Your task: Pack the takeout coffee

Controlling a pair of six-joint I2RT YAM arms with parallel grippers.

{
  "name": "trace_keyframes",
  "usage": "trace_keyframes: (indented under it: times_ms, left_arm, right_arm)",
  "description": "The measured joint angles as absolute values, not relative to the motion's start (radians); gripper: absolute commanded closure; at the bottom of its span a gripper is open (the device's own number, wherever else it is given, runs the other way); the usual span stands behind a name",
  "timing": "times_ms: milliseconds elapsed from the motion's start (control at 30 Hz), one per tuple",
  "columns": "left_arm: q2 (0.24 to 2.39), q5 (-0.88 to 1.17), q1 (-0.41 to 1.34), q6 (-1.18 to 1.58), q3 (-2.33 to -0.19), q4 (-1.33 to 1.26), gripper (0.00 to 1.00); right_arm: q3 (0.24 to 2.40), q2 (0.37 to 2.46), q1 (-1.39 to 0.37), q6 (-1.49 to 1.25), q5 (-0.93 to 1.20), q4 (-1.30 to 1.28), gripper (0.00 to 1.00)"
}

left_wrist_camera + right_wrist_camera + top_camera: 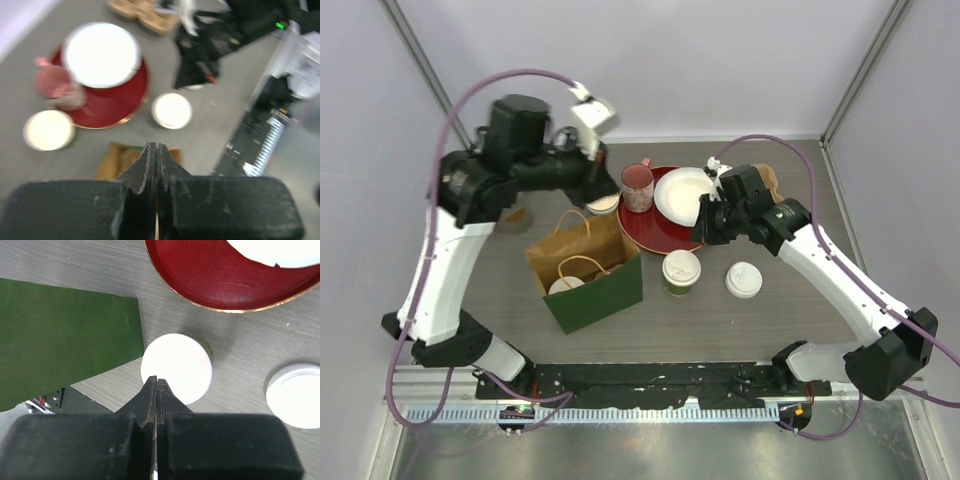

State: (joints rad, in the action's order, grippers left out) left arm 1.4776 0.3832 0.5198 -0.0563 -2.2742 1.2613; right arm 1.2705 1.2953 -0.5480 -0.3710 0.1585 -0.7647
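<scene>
One takeout coffee cup (681, 270) with a white lid stands on the table just right of the green paper bag (595, 295). A second cup (603, 205) stands behind the bag, left of the red tray (650, 232). A round white lid (565, 285) shows inside the bag. Another white lid (743, 280) lies on the table to the right. My left gripper (156, 147) is shut and empty, held high over the bag (117, 160). My right gripper (156, 382) is also shut and empty, hanging above the lidded cup (176, 367).
The red tray (225, 280) carries a pink mug (638, 187) and a white plate (682, 193). A brown cardboard carrier (142, 12) sits behind the right arm. White walls close the back and sides.
</scene>
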Motion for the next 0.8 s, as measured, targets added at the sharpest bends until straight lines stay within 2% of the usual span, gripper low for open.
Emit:
trace_keyframes:
  times_ms: [167, 367, 567, 800]
  left_arm:
    - [1.576, 0.400, 0.801, 0.047, -2.224, 1.258, 1.00]
    - [1.605, 0.380, 0.970, 0.213, -1.970, 1.101, 1.00]
    - [1.621, 0.279, 0.999, 0.335, -1.743, 0.893, 1.00]
    - [1.701, 0.140, 0.988, 0.387, -1.673, 0.735, 1.00]
  right_arm:
    - [1.227, 1.238, -0.525, -0.466, 0.154, -0.766, 0.99]
    - [1.153, 1.169, -0.513, -0.572, 0.145, -0.755, 0.99]
    - [1.015, 1.145, -0.513, -0.667, 0.156, -0.689, 0.99]
    - [0.974, 1.146, -0.513, -0.714, 0.178, -0.612, 0.99]
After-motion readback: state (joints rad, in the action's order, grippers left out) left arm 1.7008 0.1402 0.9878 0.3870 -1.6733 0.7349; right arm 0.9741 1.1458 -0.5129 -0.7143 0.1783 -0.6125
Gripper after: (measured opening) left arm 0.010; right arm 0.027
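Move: The lidded coffee cup lies about 19 cm to the left hand's right, some 4 cm ahead and 39 cm below it. From the right hand, the lidded cup is about 3 cm ahead, 3 cm left and 16 cm down. Counted from that cup, the green paper bag stands some 20 cm left and 2 cm back, the spare white lid 16 cm right and 1 cm farther out, and the red tray's middle roughly 21 cm farther out and 2 cm left. With fingers shut, the left hand comes down fast from high above the paper bag, swinging about 20 cm down and nearly as far right towards the lidded cup, drawing back at first and then reaching forward again while its fingers tip some 25 degrees further downward. The right hand, also shut, eases a little back and right, sinks to end some 4 cm lower and turns about 15 degrees clockwise, so that the two grippers finish side by side just above the cup's lid, without a clear touch on it. ##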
